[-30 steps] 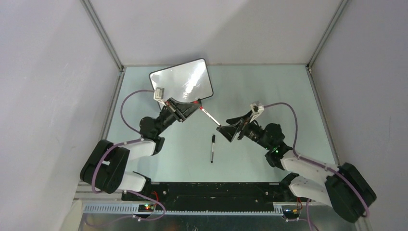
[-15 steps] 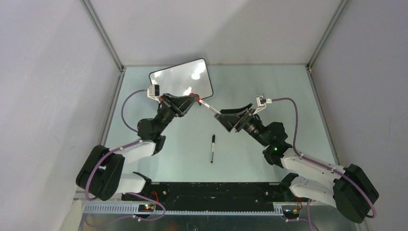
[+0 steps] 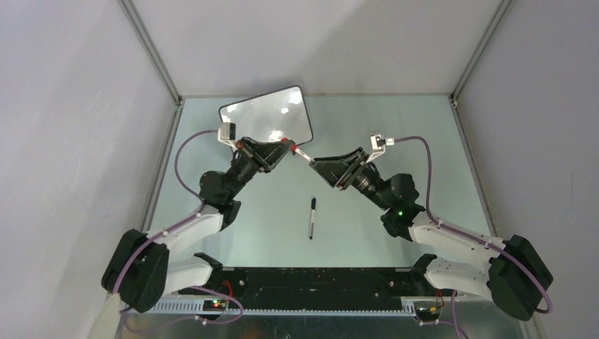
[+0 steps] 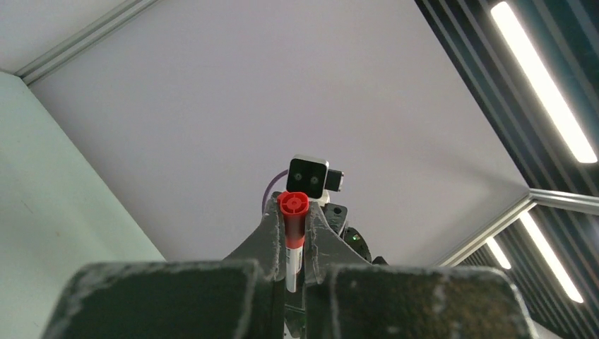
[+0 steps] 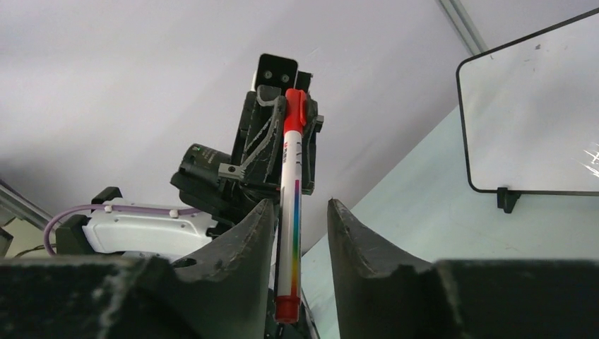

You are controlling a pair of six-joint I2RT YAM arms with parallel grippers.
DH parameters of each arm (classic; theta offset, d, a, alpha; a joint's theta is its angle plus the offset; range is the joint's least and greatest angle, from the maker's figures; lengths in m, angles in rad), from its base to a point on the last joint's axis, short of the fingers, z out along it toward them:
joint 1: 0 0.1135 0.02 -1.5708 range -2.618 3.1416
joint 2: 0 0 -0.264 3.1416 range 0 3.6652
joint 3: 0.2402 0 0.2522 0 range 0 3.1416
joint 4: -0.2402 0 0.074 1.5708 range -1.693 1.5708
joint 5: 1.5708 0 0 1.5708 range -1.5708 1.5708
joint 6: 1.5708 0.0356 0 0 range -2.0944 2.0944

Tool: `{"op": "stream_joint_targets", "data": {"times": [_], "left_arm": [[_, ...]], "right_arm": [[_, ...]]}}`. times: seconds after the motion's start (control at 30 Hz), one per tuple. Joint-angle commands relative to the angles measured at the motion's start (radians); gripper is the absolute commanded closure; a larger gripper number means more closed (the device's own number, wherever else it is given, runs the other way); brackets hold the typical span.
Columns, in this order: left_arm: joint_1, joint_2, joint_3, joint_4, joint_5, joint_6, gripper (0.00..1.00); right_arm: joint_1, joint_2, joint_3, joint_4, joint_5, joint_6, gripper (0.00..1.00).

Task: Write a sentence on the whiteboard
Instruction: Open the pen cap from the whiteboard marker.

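Observation:
The whiteboard (image 3: 265, 116) stands at the back of the table, and its glossy face (image 5: 537, 106) shows only glare, with no sentence on it. My left gripper (image 3: 286, 145) is shut on the red-capped end of a white marker (image 3: 300, 152), held in the air in front of the board. In the left wrist view the cap (image 4: 293, 205) is pinched between the fingers. My right gripper (image 3: 315, 163) straddles the marker's other end. Its jaws are narrowed but open: the marker's body (image 5: 288, 233) lies against one finger, with a gap to the other.
A black pen (image 3: 311, 217) lies on the pale green table (image 3: 424, 141) between the two arms. Grey enclosure walls close in the table's left, right and back edges. The whiteboard's small black foot (image 5: 506, 199) rests on the tabletop.
My right gripper has moved up and left onto the marker's free end, and its jaws have narrowed around it. My left gripper has lifted the marker slightly toward the board.

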Motion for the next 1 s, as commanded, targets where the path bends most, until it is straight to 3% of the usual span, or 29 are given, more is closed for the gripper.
{"op": "stream_joint_targets", "data": {"times": [0.0, 0.43, 0.6, 0.7, 0.97], "left_arm": [[-0.020, -0.078, 0.063, -0.150, -0.010, 0.105, 1.00], [-0.023, -0.089, 0.052, -0.155, -0.013, 0.096, 1.00], [-0.023, -0.093, 0.051, -0.151, -0.019, 0.095, 1.00], [-0.023, -0.096, 0.047, -0.150, -0.024, 0.097, 1.00], [0.031, -0.097, 0.041, -0.146, -0.032, 0.074, 1.00]], "right_arm": [[0.010, 0.009, 0.057, 0.018, -0.023, -0.007, 0.66], [0.021, 0.019, 0.073, 0.032, -0.050, -0.010, 0.76], [0.021, 0.016, 0.084, 0.012, -0.051, -0.017, 0.86], [0.021, 0.014, 0.084, 0.007, -0.045, -0.017, 1.00], [0.017, -0.050, 0.034, -0.048, -0.010, -0.019, 1.00]]}}
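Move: The red-capped marker's middle lies about 3 cm right, 2 cm back and 1 cm below the left hand, which already holds its cap. From the right hand the middle is about 3 cm left, 2 cm ahead and 1 cm up, the barrel's rear already between its open fingers. The black marker lies about 4 cm back of the right hand, level sideways, 32 cm down; the whiteboard's middle is some 30 cm ahead, 14 cm left and 31 cm below. The marker's barrel is pinched near its rear end by the right fingers, which close from well under half open while that hand eases about 1 cm to its left, towards the left hand, then stays put. The left fingers keep their hold on the red cap, nearly still in place, with a slight roll of about 5 degrees. ##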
